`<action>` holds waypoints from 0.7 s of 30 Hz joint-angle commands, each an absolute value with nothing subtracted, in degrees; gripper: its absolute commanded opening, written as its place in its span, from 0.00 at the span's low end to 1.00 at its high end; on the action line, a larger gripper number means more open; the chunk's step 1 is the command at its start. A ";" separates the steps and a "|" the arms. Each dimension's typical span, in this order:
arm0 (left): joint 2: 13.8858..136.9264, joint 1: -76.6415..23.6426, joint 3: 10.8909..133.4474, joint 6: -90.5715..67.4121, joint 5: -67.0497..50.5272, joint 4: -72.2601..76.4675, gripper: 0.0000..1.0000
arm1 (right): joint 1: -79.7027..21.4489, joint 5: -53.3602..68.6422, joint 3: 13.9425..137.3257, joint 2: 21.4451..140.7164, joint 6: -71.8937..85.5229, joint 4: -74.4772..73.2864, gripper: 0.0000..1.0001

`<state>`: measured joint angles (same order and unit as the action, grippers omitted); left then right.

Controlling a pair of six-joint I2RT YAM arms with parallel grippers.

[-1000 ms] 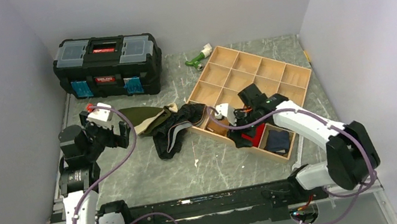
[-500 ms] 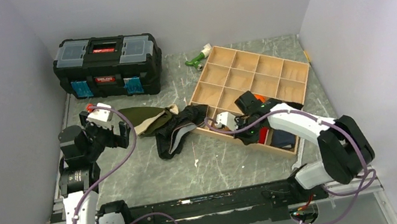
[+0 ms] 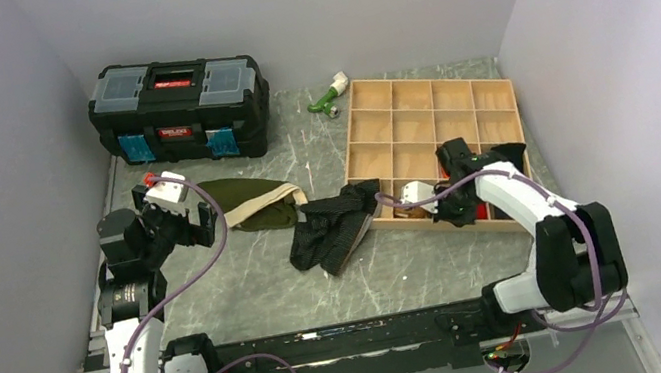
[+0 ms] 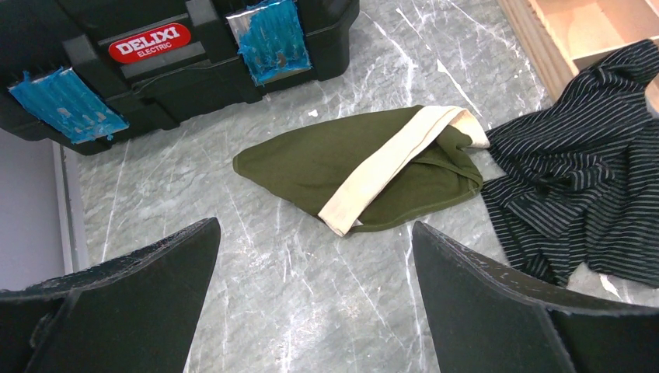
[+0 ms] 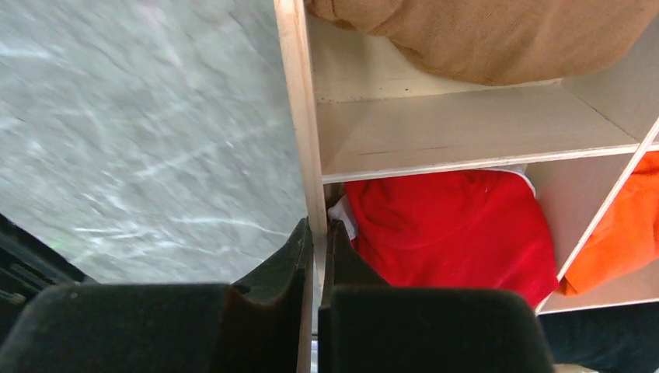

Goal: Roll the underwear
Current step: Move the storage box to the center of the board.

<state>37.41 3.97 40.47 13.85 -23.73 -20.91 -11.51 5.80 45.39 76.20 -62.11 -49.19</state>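
The underwear (image 3: 332,230), black with fine grey stripes, lies crumpled on the table against the wooden tray's left near corner. It also shows at the right of the left wrist view (image 4: 575,186). My right gripper (image 3: 457,211) is shut on the thin near wall (image 5: 299,116) of the wooden tray (image 3: 412,92), one finger outside and one inside (image 5: 317,233). My left gripper (image 3: 179,212) hangs open above bare table (image 4: 315,225), left of the underwear and not touching it.
An olive green garment with a cream band (image 3: 253,199) (image 4: 350,159) lies between my left gripper and the underwear. A black toolbox (image 3: 177,95) stands at the back left. Tray compartments hold red (image 5: 451,225), orange (image 5: 622,233) and tan (image 5: 482,39) cloths. A small green and white object (image 3: 332,95) lies left of the tray's far left corner.
My right gripper closed on the tray's near wall and swung the tray round to the right. The underwear slid right with it, off the olive garment. The left arm stayed still.
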 commanded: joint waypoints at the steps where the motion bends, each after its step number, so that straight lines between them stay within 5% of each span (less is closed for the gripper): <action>1: 37.49 4.37 41.59 13.71 -24.80 -20.30 0.99 | -4.89 0.89 50.64 76.81 -68.22 -48.43 0.00; 21: 42.08 4.31 43.42 14.45 -27.12 -22.17 0.99 | -1.16 -2.77 54.91 84.31 -80.63 -42.24 0.00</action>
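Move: The right hand already pinches the storage box's near rim by the red cloth, with the box's middle about 21 cm ahead and 4 cm left of the hand, a couple of centimetres lower. The red cloth lies roughly 6 cm straight ahead, the brown cloth some 7 cm ahead and 10 cm left, and the striped garment about 36 cm left and 2 cm ahead. From the left hand, the box's middle is some 17 cm ahead, 63 cm right and 20 cm below. Keeping the thin near rim pinched between its shut, down-pointing fingers, the right hand drags the storage box about 4.5 cm to the right and 3 cm forward at rim height, first mostly rightwards, then, after nearly pausing, forward and right together with a slight counter-clockwise turn. The empty left hand stays wide open and sinks some 2 cm, tipping its fingers down about 5 degrees, touching nothing. ##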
